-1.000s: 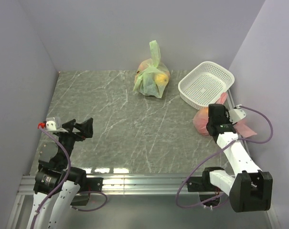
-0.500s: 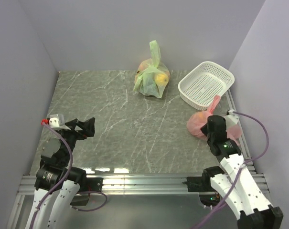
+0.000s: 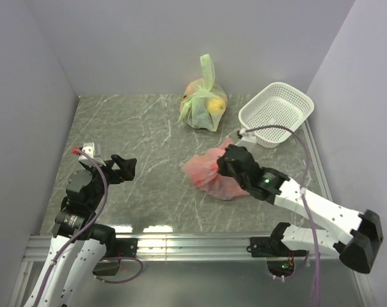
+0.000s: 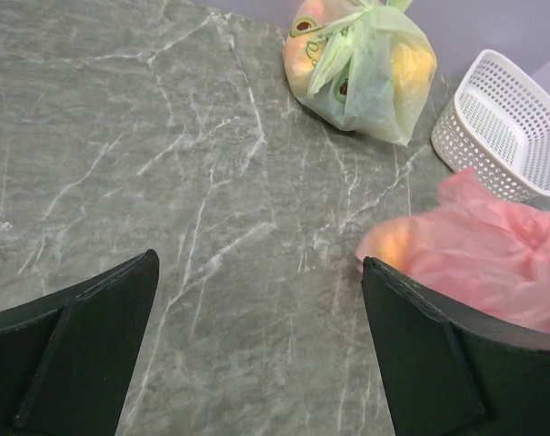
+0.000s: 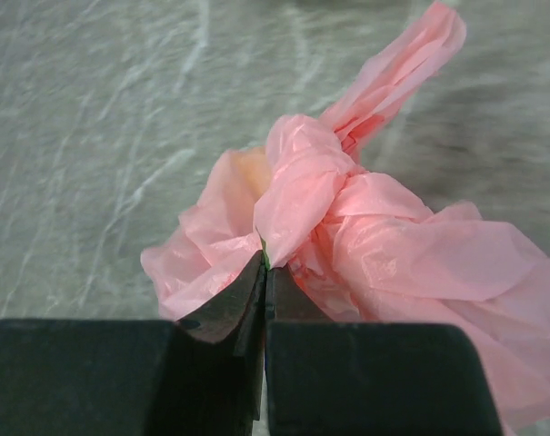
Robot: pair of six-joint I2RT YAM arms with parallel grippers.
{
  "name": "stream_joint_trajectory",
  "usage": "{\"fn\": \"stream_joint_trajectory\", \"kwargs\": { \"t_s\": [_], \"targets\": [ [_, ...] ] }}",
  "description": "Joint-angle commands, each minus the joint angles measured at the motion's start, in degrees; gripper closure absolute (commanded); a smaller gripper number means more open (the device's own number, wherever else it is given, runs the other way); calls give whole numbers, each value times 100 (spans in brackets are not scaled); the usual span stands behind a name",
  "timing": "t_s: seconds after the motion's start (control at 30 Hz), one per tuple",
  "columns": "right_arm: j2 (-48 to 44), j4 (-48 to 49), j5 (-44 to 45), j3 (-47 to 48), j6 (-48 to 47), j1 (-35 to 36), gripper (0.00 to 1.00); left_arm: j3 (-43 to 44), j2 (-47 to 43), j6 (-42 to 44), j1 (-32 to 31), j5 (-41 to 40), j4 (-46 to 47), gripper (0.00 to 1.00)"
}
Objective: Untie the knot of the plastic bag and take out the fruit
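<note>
The pink plastic bag [image 3: 207,173] hangs from my right gripper over the middle of the table, below the green bag. My right gripper [image 3: 227,162] is shut on a fold of its plastic right beside the knot [image 5: 306,177], with the jaws pressed together [image 5: 265,263]. One loose ear [image 5: 397,73] sticks up past the knot. An orange-yellow fruit [image 4: 397,243] glows through the pink film; the other fruit is hidden inside. My left gripper [image 3: 125,169] is wide open at the left with only bare table between its fingers [image 4: 256,263], and the pink bag [image 4: 493,254] sits just past its right finger.
A light green tied bag [image 3: 205,105] with yellowish fruit stands at the back centre. A white basket [image 3: 276,114] sits at the back right, against the wall. Grey walls close in the left, back and right.
My right gripper closed on the pink bag and pulled it from the right edge by the basket to the table's middle. The left arm reached slightly forward and right.
</note>
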Motion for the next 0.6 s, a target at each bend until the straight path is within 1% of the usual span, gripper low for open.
{"fn": "stream_joint_trajectory", "kwargs": {
  "t_s": [0.0, 0.03, 0.07, 0.13, 0.17, 0.2, 0.23, 0.27, 0.3, 0.37, 0.4, 0.43, 0.57],
  "targets": [
    [664, 1216, 480, 321, -104, 476, 100, 197, 80, -12, 0, 316, 185, 1],
    [815, 1435, 498, 278, -43, 599, 100, 179, 141, -21, 0, 334, 212, 1],
    [965, 1855, 429, 190, 45, 844, 100, 179, 177, -47, 0, 404, 238, 1],
    [1413, 2182, 280, 207, 116, 1126, 98, 196, 317, -65, 0, 500, 221, 1],
    [1562, 2228, 148, 329, 73, 1371, 80, 205, 361, -126, 0, 605, 203, 1],
    [1790, 2228, -1, 408, -15, 1478, 68, 231, 405, -161, 0, 711, 203, 1],
    [1862, 2489, -168, 479, -294, 1566, 55, 232, 458, -196, 0, 825, 221, 1],
    [1932, 2570, -683, 610, -471, 1619, 30, 232, 493, -293, 0, 1018, 238, 1],
    [1916, 2580, -845, 672, -568, 1620, 22, 232, 511, -346, 0, 1089, 256, 1],
    [1724, 2440, -995, 865, -963, 1611, 11, 267, 590, -503, 0, 1273, 265, 1],
    [1609, 2344, -1013, 944, -1156, 1611, 10, 293, 625, -539, -9, 1344, 273, 1],
    [1486, 2282, -1022, 1024, -1584, 1620, 10, 337, 686, -574, 0, 1423, 282, 1],
    [801, 1456, -820, 1420, -2405, 1454, 9, 346, 897, -732, -9, 1819, 519, 1]
  ]
}}
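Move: The right gripper holds the pink bag; the clear spot of table it goes to lies about 9 cm to its left, level with it fore and aft and some 13 cm below. The green bag stands around 26 cm ahead and 5 cm left, the white basket about 25 cm ahead and 24 cm right. From the left gripper, the pink bag is roughly 27 cm right and 12 cm below, the spot 20 cm right, 17 cm below. Swing the right gripper about 15 cm left with the pink bag, easing some 5 cm back and 4 cm down and turning it 30 degrees counter-clockwise; open the fingers wide along the way to let the bag go, then lift up about 7 cm. Meanwhile bring the open left gripper about 4 cm right towards the bag and slightly down, turning it a little clockwise. ##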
